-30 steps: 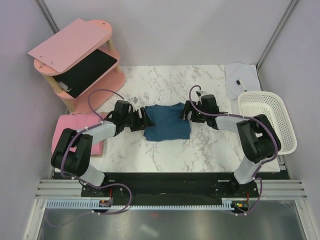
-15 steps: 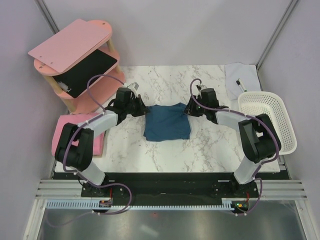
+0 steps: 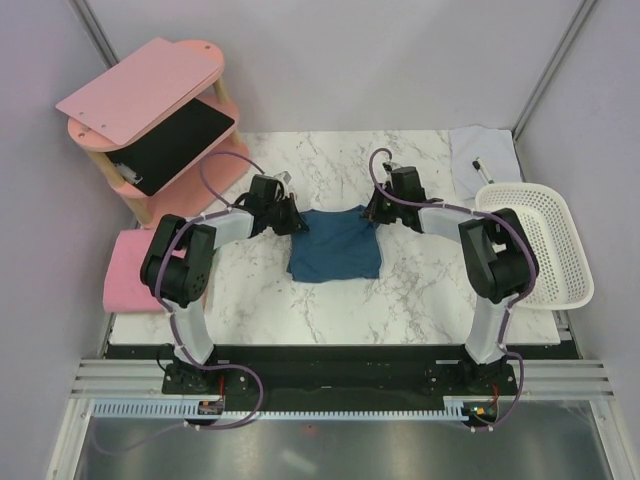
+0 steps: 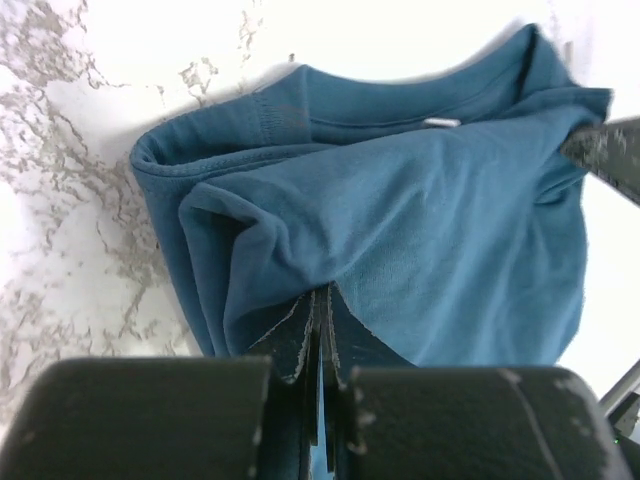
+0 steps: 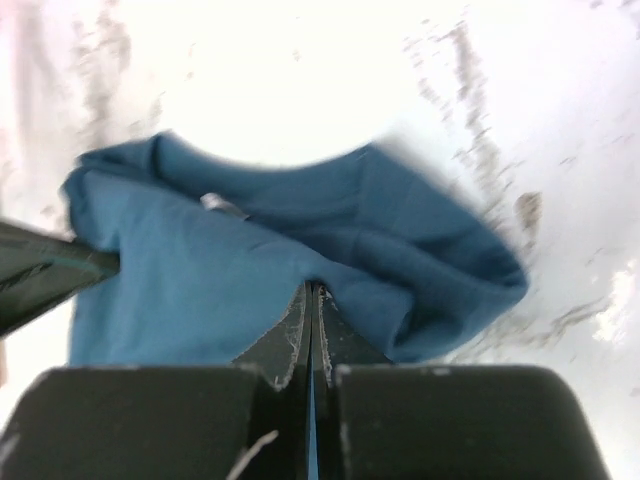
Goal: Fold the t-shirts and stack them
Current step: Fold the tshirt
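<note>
The dark teal-blue t-shirt (image 3: 335, 248) lies folded into a rough square at the middle of the marble table (image 3: 400, 300). My left gripper (image 3: 297, 222) is shut on cloth at the shirt's far left corner; the left wrist view shows its closed tips (image 4: 322, 296) pinching a fold of teal cloth (image 4: 420, 210) below the collar. At the far right corner my right gripper (image 3: 370, 214) is shut the same way, its tips (image 5: 312, 290) biting a bunched fold (image 5: 190, 280). A pink t-shirt (image 3: 128, 278) lies folded at the table's left edge.
A pink wooden shelf (image 3: 150, 100) holding a black tablet stands at the back left. At the back right corner lies a small white cloth with a pen (image 3: 480, 158). A white plastic basket (image 3: 535, 240) sits along the right edge.
Both grippers went from open beside the shirt to shut on its far corners. The arms swung toward the back of the table, and the cloth has bunched at the pinch points.
</note>
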`<state>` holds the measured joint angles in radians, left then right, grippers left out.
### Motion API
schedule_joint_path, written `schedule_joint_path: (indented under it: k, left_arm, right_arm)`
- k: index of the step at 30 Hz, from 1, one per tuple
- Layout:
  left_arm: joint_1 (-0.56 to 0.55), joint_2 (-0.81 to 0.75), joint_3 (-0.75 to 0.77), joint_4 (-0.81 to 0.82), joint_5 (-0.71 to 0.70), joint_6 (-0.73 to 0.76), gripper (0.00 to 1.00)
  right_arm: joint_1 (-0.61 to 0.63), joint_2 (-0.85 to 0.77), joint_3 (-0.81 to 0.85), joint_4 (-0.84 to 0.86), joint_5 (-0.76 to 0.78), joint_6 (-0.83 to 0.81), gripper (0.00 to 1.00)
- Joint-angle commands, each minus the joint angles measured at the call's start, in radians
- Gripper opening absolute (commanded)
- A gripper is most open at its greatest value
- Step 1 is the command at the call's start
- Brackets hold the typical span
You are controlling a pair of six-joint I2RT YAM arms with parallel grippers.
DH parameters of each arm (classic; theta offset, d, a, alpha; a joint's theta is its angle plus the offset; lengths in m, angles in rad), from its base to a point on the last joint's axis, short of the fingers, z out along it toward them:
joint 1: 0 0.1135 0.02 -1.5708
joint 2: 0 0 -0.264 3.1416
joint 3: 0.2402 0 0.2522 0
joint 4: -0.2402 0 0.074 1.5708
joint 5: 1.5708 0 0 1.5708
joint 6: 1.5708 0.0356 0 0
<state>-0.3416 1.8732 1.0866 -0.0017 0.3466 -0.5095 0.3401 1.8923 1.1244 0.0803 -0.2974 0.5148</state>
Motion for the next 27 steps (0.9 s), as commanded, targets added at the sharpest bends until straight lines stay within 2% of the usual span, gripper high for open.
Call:
schedule_joint_path:
  k: [1, 8, 12, 15, 18, 19, 20, 21, 22, 23, 24, 25, 26, 27]
  left_arm:
    - [-0.005, 0.058, 0.05, -0.02, 0.011, 0.029, 0.02]
    - [-0.005, 0.119, 0.058, -0.03, -0.001, 0.049, 0.02]
    - [-0.005, 0.13, 0.059, -0.04, -0.018, 0.058, 0.02]
    - [-0.005, 0.112, 0.061, -0.038, -0.018, 0.068, 0.02]
    - [-0.016, 0.031, 0.033, -0.027, -0.037, 0.074, 0.02]
    - [-0.022, -0.058, 0.01, -0.03, -0.069, 0.08, 0.06]
    - [-0.03, -0.103, 0.0, -0.038, -0.089, 0.103, 0.23]
    - [-0.049, -0.158, -0.01, -0.059, -0.116, 0.115, 0.35]
    - [-0.06, -0.24, -0.013, -0.116, -0.183, 0.127, 0.47]
    - [-0.079, -0.282, -0.013, -0.159, -0.217, 0.155, 0.65]
    - [-0.088, -0.313, -0.005, -0.199, -0.251, 0.166, 0.71]
    - [-0.094, -0.351, 0.015, -0.24, -0.326, 0.18, 0.76]
    - [-0.1, -0.361, 0.03, -0.342, -0.343, 0.186, 0.79]
    - [-0.106, -0.367, 0.047, -0.38, -0.403, 0.192, 0.8]
  right_arm:
    - [-0.012, 0.112, 0.104, -0.054, 0.141, -0.059, 0.0]
    - [-0.042, 0.263, 0.308, -0.14, 0.32, -0.113, 0.0]
    - [-0.059, 0.286, 0.368, -0.139, 0.345, -0.154, 0.0]
    - [-0.061, 0.252, 0.374, -0.136, 0.301, -0.177, 0.04]
    - [-0.059, 0.15, 0.296, -0.096, 0.23, -0.171, 0.17]
    - [-0.059, 0.073, 0.263, -0.088, 0.215, -0.164, 0.29]
    - [-0.058, 0.032, 0.192, -0.042, 0.21, -0.157, 0.35]
    - [-0.056, -0.013, 0.157, -0.03, 0.21, -0.144, 0.41]
    - [-0.052, -0.095, 0.125, -0.022, 0.21, -0.144, 0.52]
    - [-0.038, -0.134, 0.071, -0.022, 0.216, -0.141, 0.57]
    - [-0.029, -0.204, 0.046, -0.022, 0.233, -0.141, 0.69]
    - [-0.018, -0.234, 0.023, -0.024, 0.245, -0.141, 0.77]
    - [0.006, -0.26, -0.01, -0.039, 0.26, -0.136, 0.83]
    - [0.016, -0.301, -0.026, -0.042, 0.268, -0.133, 0.93]
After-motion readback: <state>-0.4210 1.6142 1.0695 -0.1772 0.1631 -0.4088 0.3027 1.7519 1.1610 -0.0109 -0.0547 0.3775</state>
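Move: The middle of the folded blue t-shirt lies about 7 cm to the right of my left hand, 4 cm back and some 3 cm below. From my right hand, the same middle is about 7 cm left, 5 cm back and 4 cm below. The white basket stands some 33 cm right of my right hand and 6 cm back; the pen lies about 22 cm right and 14 cm ahead of that hand. With my fingers shut, I sink my left hand under 2 cm onto the far left of the t-shirt and hold it there, while my right hand dips 3 cm and sweeps about 9 cm forward, then veers right, pushing the far right corner outward and turning some 20 degrees clockwise. Then both hands open, draw back and lift clear, roughly 8 cm up. ##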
